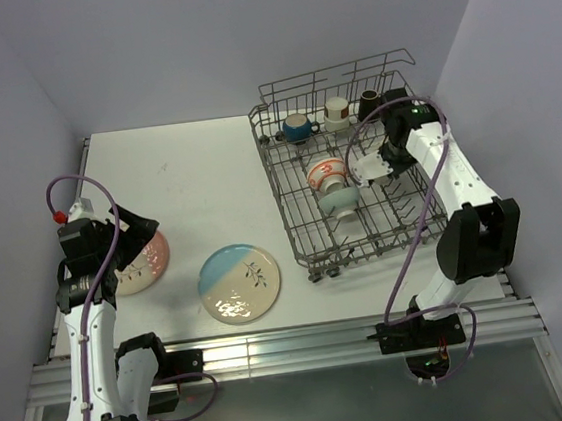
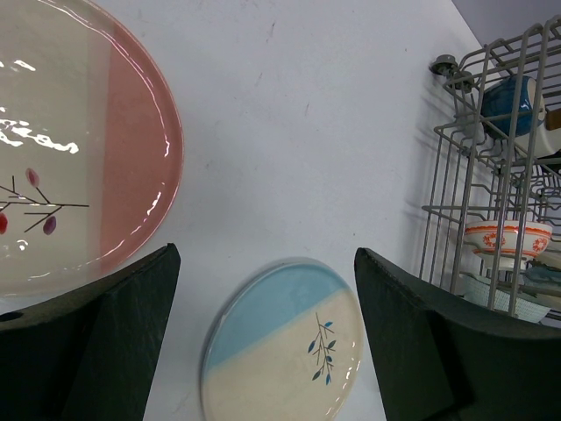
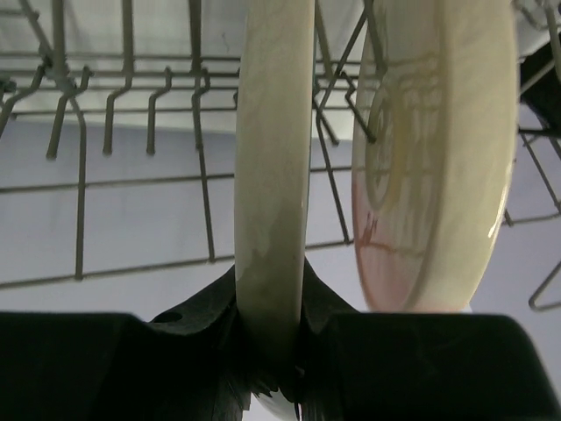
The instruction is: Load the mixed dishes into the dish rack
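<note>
The grey wire dish rack (image 1: 282, 202) stands at the right. It holds a blue mug (image 1: 296, 126), two more mugs (image 1: 336, 112), an orange-red bowl (image 1: 326, 173) and a pale teal bowl (image 1: 339, 200). My right gripper (image 3: 273, 307) is inside the rack, shut on the rim of a cream plate (image 3: 273, 175) held on edge among the tines. Beside it a pink-and-cream plate (image 3: 438, 158) stands upright. My left gripper (image 2: 265, 263) is open, hovering over a pink-half plate (image 2: 79, 158), with a blue-half plate (image 2: 280, 342) off to the right. Both lie flat.
Grey walls close in the white table at the back and on both sides. A metal rail (image 1: 275, 347) runs along the near edge. From the left wrist, the rack's corner wheel (image 2: 443, 64) and side wires (image 2: 473, 175) show at the right.
</note>
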{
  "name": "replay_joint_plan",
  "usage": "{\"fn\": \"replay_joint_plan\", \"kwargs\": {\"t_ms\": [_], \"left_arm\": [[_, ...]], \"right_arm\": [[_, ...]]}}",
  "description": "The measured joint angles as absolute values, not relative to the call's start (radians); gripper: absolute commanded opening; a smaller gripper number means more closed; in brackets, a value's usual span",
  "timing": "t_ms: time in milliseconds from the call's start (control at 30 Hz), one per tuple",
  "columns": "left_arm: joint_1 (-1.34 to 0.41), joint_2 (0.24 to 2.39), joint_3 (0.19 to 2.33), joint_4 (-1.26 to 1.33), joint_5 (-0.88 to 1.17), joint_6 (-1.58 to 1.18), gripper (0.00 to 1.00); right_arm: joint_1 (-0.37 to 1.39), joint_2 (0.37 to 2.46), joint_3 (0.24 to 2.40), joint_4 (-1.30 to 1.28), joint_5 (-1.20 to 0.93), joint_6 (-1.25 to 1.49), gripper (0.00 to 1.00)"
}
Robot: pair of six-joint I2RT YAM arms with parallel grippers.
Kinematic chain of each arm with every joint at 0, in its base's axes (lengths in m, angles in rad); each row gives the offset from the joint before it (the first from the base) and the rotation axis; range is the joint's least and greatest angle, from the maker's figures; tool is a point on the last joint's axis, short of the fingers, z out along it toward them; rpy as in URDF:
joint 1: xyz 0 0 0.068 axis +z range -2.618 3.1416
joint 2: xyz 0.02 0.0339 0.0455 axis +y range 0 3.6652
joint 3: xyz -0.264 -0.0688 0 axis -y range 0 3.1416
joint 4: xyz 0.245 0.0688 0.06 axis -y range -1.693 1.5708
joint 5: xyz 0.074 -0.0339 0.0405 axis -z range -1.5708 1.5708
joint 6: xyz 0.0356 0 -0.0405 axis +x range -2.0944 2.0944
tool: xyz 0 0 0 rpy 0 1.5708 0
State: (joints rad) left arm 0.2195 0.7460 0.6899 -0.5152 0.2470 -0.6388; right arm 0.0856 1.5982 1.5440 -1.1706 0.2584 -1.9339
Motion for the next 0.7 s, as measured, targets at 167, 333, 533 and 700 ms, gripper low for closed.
{"fn": "replay_joint_plan", "kwargs": {"t_ms": [167,333,533,700], "left_arm": [[0.22,0.746,0.69,-0.515,0.247,-0.639,0.87],[0.22,0.747,0.69,-0.515,0.247,-0.639,0.87],[0.22,0.751,0.69,-0.516,0.247,-0.639,0.87],[0.22,0.751,0.69,-0.516,0.248,-0.64,0.87]], "right_arm": [[0.123,1.655,1.53,-1.145,0.28,-1.893,0.13],[0.145,1.676,1.529,-1.137,0.329,-1.843,0.26],[0.157,1.678,1.53,-1.151,0.361,-1.779,0.6],[0.157,1.679,1.602,-1.223,0.359,-1.75,0.68]]}}
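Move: The right hand already holds a plate on edge over the rack; the slot for it lies about 1 cm ahead, some 4 cm to the left and 12 cm below. A plate already standing in the rack is about 6 cm ahead, 4 cm left, 8 cm down. The dark mug is roughly 14 cm ahead and 5 cm left, the green bowl 4 cm back and 12 cm left. From the idle left hand the slot is about 12 cm ahead and 57 cm right. Still pinching the upright plate's rim, the right hand lowers it about 2.5 cm into the rack slot on the near side of the standing plate, easing roughly 1 cm forward and 1 cm left. It stops and opens the fingers wide to let go, turning slightly clockwise and drawing back a touch, then starts rising, about 1.5 cm. ##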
